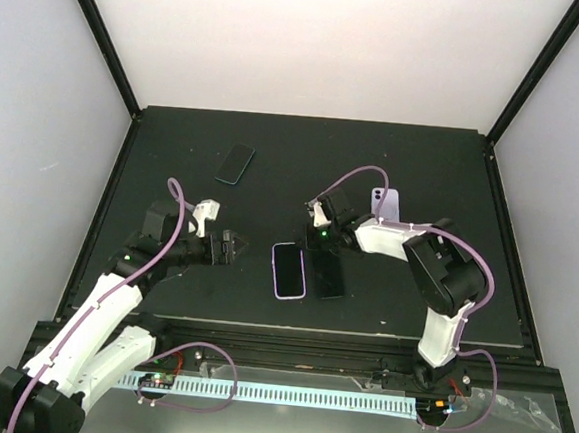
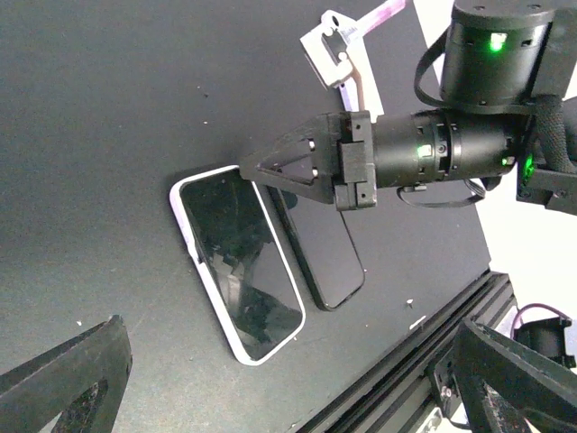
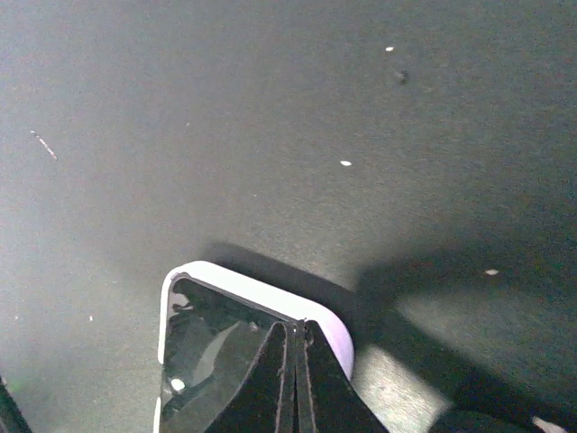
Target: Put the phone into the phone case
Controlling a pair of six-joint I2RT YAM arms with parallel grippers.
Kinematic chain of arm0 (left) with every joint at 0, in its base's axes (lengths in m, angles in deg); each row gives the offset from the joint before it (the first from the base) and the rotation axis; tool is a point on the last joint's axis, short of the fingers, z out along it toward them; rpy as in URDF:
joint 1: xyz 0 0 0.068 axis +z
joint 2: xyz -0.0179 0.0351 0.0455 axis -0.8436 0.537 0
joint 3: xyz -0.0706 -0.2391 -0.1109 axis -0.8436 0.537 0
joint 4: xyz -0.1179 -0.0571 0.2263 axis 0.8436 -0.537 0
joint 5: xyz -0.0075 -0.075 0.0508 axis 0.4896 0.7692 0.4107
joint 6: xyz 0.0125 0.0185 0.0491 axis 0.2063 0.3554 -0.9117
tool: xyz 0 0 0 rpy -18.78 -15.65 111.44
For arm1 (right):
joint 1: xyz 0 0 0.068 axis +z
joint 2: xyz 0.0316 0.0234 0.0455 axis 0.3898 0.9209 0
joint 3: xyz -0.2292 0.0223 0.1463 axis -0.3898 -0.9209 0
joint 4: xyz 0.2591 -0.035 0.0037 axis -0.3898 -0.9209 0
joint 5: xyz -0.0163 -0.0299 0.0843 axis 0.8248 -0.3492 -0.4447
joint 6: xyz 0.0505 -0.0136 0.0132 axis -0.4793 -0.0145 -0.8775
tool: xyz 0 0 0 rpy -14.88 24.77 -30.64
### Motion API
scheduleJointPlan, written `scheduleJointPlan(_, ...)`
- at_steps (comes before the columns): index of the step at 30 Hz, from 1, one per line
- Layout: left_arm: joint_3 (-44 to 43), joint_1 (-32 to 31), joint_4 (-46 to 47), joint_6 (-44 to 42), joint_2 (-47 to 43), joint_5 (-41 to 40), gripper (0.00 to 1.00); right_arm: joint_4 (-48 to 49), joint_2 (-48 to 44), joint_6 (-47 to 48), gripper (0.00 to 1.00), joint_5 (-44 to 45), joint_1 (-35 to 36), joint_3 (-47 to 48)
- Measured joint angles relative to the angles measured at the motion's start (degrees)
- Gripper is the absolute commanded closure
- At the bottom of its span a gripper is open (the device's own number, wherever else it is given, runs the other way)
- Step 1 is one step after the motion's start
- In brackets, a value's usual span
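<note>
The phone [image 1: 288, 271], its black screen up, lies inside the lilac-white phone case [image 3: 257, 290] near the table's front edge. In the left wrist view the case rim [image 2: 191, 244] runs around the screen [image 2: 239, 262]. My right gripper [image 1: 303, 246] is shut with nothing between its fingers. Its tips [image 3: 296, 328] rest on the far right corner of the screen, just inside the rim. My left gripper [image 1: 229, 247] stands open to the left of the phone, well above the table, and holds nothing.
A bare dark phone [image 1: 327, 274] lies right beside the cased one, almost touching it. Another dark phone [image 1: 235, 163] lies at the back left. A lilac phone-shaped thing [image 1: 385, 203] lies behind the right arm. The table's front rail [image 2: 424, 361] is close.
</note>
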Motion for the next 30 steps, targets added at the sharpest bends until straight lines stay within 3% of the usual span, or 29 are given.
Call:
scheduleJointPlan(4, 0.00, 0.00, -0.31, 0.02, 0.04, -1.22, 0.01, -0.13, -2.05, -0.02, 0.98, 2.16, 0.00, -1.75)
scheduleJointPlan(8, -0.17, 0.00, -0.72, 0.00, 0.59, -4.59, 0.01, -2.82, -4.90, 0.04, 0.84, 4.04, 0.00, -3.28)
scheduleJointPlan(16, -7.48, 0.24, -3.82, -2.43, 11.13, -16.35, 0.01, -4.94, -16.41, 1.38, 0.35, 5.46, 0.00, -3.89)
scheduleJointPlan(20, -14.45, 1.27, -4.52, -5.20, 19.61, -22.88, 0.02, -5.81, -21.42, 2.25, 0.02, 6.88, 0.00, -5.46)
scheduleJointPlan(30, -35.60, 4.31, -3.08, -13.49, 46.27, -31.45, 0.02, -9.05, -34.34, 3.89, 0.00, 12.63, -0.07, -10.38)
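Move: The right hand's shut fingertips are at the far right corner of the phone in the lavender case. Its middle lies about 7 cm back, 4 cm left and 1 cm lower, with the black phone roughly 6 cm back and 6 cm right. From the open left hand the teal-edged phone is some 31 cm ahead, 6 cm left and 17 cm below; the lavender-cased phone is about 11 cm right, 2 cm ahead and equally low. Swinging forward and somewhat left, the left hand travels about 20 cm towards the teal-edged phone, staying high and wide open while its wrist turns some 35 degrees so the fingers point more down and forward. The right hand slips right off the lavender case's corner, then climbs about 13 cm, drifting right over the black phone and opening its shut fingers wide. ##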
